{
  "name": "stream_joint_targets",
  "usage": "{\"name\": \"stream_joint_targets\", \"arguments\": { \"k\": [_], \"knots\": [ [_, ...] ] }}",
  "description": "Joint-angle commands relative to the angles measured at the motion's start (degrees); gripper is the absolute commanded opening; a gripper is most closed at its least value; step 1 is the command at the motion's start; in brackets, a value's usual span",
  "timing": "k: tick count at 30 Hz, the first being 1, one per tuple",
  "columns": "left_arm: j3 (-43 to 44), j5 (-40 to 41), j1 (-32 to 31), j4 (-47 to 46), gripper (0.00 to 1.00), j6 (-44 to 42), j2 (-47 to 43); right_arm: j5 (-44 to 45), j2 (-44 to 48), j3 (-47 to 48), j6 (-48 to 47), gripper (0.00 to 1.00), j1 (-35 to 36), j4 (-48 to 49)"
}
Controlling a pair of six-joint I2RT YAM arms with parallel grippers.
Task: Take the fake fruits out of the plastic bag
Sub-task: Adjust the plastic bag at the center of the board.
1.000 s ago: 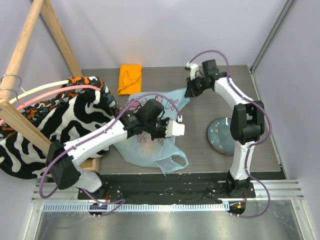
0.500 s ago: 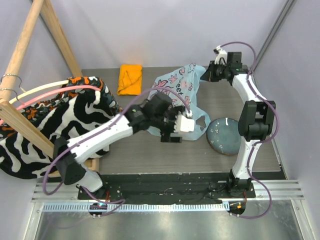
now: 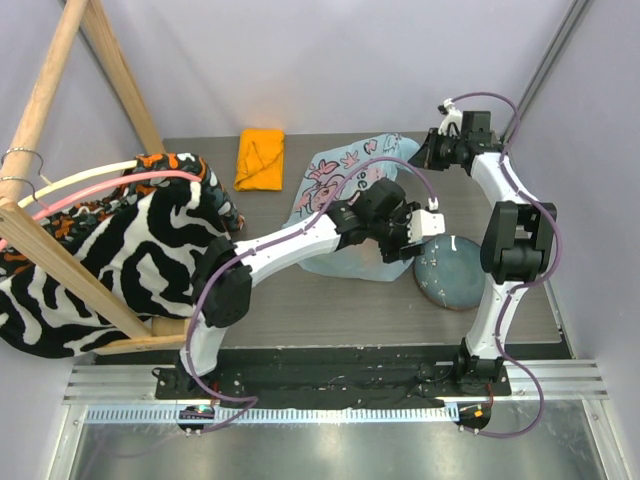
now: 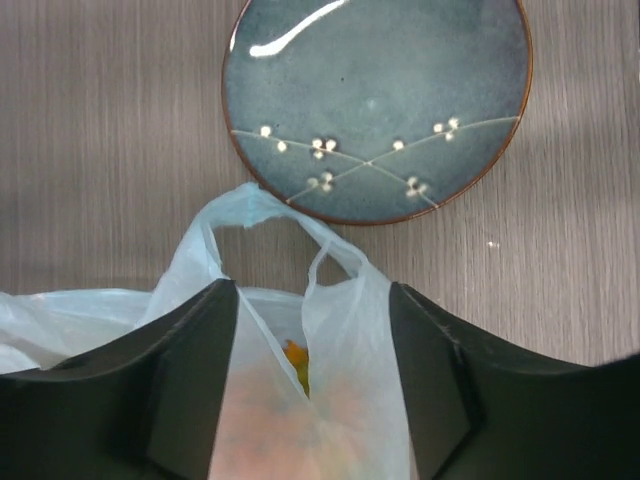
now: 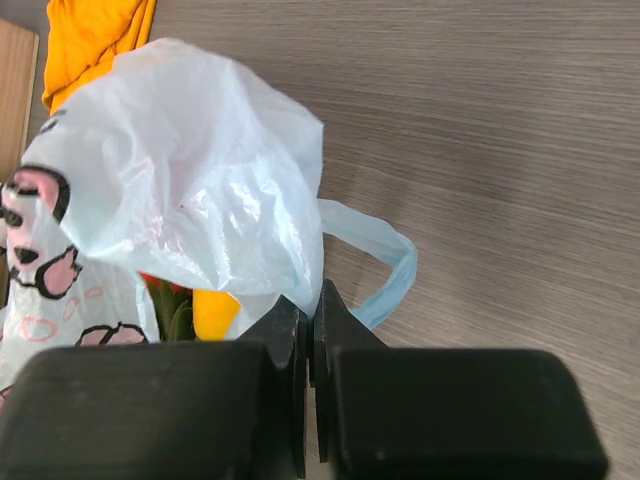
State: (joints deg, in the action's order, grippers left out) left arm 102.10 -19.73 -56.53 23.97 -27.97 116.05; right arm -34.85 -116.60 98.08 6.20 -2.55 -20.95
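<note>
The light-blue plastic bag (image 3: 340, 185) with pink prints hangs stretched from the back right down toward the table's middle. My right gripper (image 3: 425, 152) is shut on its upper edge beside a handle loop (image 5: 385, 270); the right wrist view shows the film pinched at the jaws (image 5: 310, 297). Fake fruits show through the bag there: a yellow piece (image 5: 215, 312), a bit of red (image 5: 160, 288). My left gripper (image 3: 415, 245) straddles the bag's lower bulge, its jaws wide and both fingers against the film (image 4: 310, 290). An orange fruit (image 4: 295, 355) and a peach glow show inside.
A blue-grey plate (image 3: 450, 272) lies just right of the left gripper, right behind the bag's handle in the left wrist view (image 4: 380, 100). A folded orange cloth (image 3: 260, 158) lies at the back. A zebra-striped cloth (image 3: 120, 240) and wooden rack (image 3: 60, 90) fill the left side.
The right gripper carried the bag's edge up to the back right. The left gripper let go, opened wide, moved right toward the plate and narrowed round the bag's bulge.
</note>
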Motion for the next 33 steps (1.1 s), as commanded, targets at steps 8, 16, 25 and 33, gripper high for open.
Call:
{"name": "stream_joint_targets", "arguments": {
  "k": [8,16,25,33],
  "knots": [
    [7.5,-5.3,-0.9,7.0,0.59,-2.0,10.2,-0.7,5.5,-1.6,3.4,0.01,-2.3,2.7],
    [4.1,-1.7,-1.5,9.1,0.66,-1.9,12.7,-0.6,4.7,-1.8,4.3,0.01,-2.3,3.2],
    [10.3,0.7,3.4,13.6,0.0,0.4,12.1,-1.4,0.0,4.1,3.3,0.01,-2.3,-1.1],
    [21.8,-2.0,17.3,14.3,0.0,-7.1,2.5,0.0,-10.7,28.2,12.1,0.01,-5.4,2.0]
  ]
}}
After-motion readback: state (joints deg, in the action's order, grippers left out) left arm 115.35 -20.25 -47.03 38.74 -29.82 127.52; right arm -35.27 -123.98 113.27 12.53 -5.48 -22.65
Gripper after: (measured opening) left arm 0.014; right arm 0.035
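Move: The near right edge of the plastic bag, with its handle loop, lies almost straight below my open left hand, about 13 cm down, 1 cm back and 1 cm to its left. The plate is some 11 cm to that hand's right and 4 cm back; the fruits in the bag lie about 10 cm to its left and 2 cm ahead. From my right hand, still pinching the bag's far rim, that near edge lies roughly 22 cm back, level sideways and 13 cm lower. I sink my left hand some 14 cm onto the bag's near right edge, tipping the fingers about 20 degrees steeper, and pinch the film; then I sweep it forward and up, drifting left, away from the plate. My right hand keeps its pinch on the far rim, edges 2 cm right and waits, then pulls about 5 cm forward and rises too. ##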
